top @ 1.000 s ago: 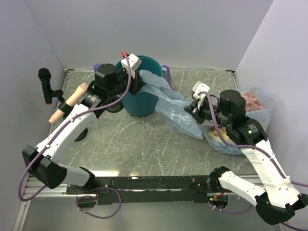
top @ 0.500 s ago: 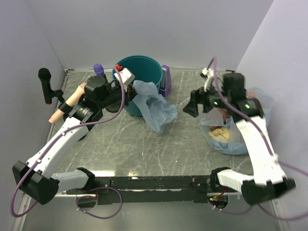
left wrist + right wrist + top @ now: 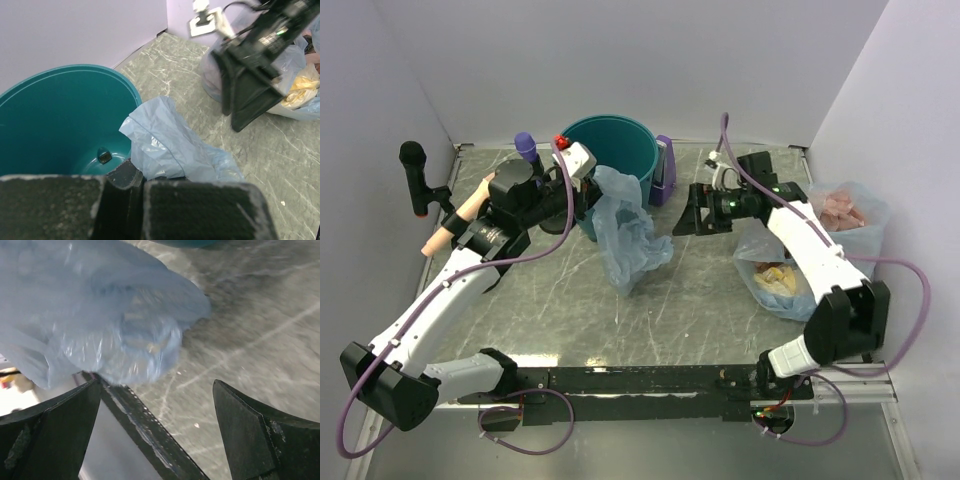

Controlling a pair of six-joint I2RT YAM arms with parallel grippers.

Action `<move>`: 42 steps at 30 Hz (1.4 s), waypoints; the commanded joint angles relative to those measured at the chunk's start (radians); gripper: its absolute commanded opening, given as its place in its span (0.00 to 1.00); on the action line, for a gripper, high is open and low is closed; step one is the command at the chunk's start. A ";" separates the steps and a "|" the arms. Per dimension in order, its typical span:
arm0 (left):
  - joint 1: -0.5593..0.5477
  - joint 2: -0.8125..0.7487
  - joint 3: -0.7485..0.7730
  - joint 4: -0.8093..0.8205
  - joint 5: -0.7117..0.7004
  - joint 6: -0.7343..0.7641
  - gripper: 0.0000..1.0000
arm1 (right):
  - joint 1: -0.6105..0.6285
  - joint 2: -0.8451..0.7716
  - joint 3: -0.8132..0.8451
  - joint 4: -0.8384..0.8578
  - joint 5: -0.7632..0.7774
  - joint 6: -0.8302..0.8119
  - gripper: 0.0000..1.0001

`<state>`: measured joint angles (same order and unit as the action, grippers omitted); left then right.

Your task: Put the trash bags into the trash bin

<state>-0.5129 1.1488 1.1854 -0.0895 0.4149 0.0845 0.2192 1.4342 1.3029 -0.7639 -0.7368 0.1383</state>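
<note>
The teal trash bin (image 3: 620, 128) stands at the back of the table. A pale-blue trash bag (image 3: 630, 232) hangs down the bin's right front side onto the table. My left gripper (image 3: 588, 186) is shut on the bag's upper edge by the rim. In the left wrist view the bag (image 3: 170, 145) bunches out from the shut left gripper (image 3: 137, 175), with the bin (image 3: 60, 115) open to its left. My right gripper (image 3: 686, 220) stands open to the right of the bag, apart from it. The right wrist view shows the bag (image 3: 100, 315) beyond my empty right gripper (image 3: 155, 410).
A clear bag of yellow and pink items (image 3: 815, 255) lies at the right. A purple object (image 3: 664, 168) leans by the bin. A black microphone-like item (image 3: 414, 172), a beige handle (image 3: 460, 215) and a purple-capped object (image 3: 525, 144) stand at the left. Something small and dark (image 3: 104, 156) lies inside the bin.
My right gripper opened, let go of the bag and moved lower. The bag collapsed from stretched out to hanging from my left gripper beside the bin.
</note>
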 commanded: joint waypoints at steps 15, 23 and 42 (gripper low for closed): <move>-0.006 -0.026 0.059 0.016 -0.071 -0.075 0.01 | 0.111 0.291 0.019 0.218 -0.252 0.174 0.90; -0.006 -0.055 -0.009 -0.038 -0.143 -0.077 0.01 | -0.013 0.159 0.073 0.115 -0.129 0.039 0.00; -0.006 -0.107 -0.188 -0.062 -0.122 -0.103 0.01 | -0.366 -0.360 0.065 0.061 0.225 -0.097 0.00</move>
<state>-0.5167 1.0622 1.0027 -0.1631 0.2752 -0.0048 -0.1482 1.0966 1.3945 -0.7441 -0.5873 0.0399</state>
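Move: From my wide-open right hand, the middle of the hanging trash bag lies about 9 cm left, level fore and aft, some 5 cm below; the trash bin is roughly 13 cm ahead and 13 left, the purple metronome 17 ahead and 3 left, and the filled bag 24 to the right and 3 back, all lower. My left hand already holds the trash bag's upper end: the bag's middle is about 14 cm below it, 8 right and 2 back, with the bin 12 ahead, 4 right, well below. I dip my right hand left and down about 8 cm to the loose side of the trash bag, shut the fingers on its edge, then sweep quickly right some 20 cm and well up, bulging forward and coming back, turning clockwise, to drag the edge over towards the filled bag. My left hand keeps its pinch and then sinks about 7 cm, easing left and tipping its fingers down. ##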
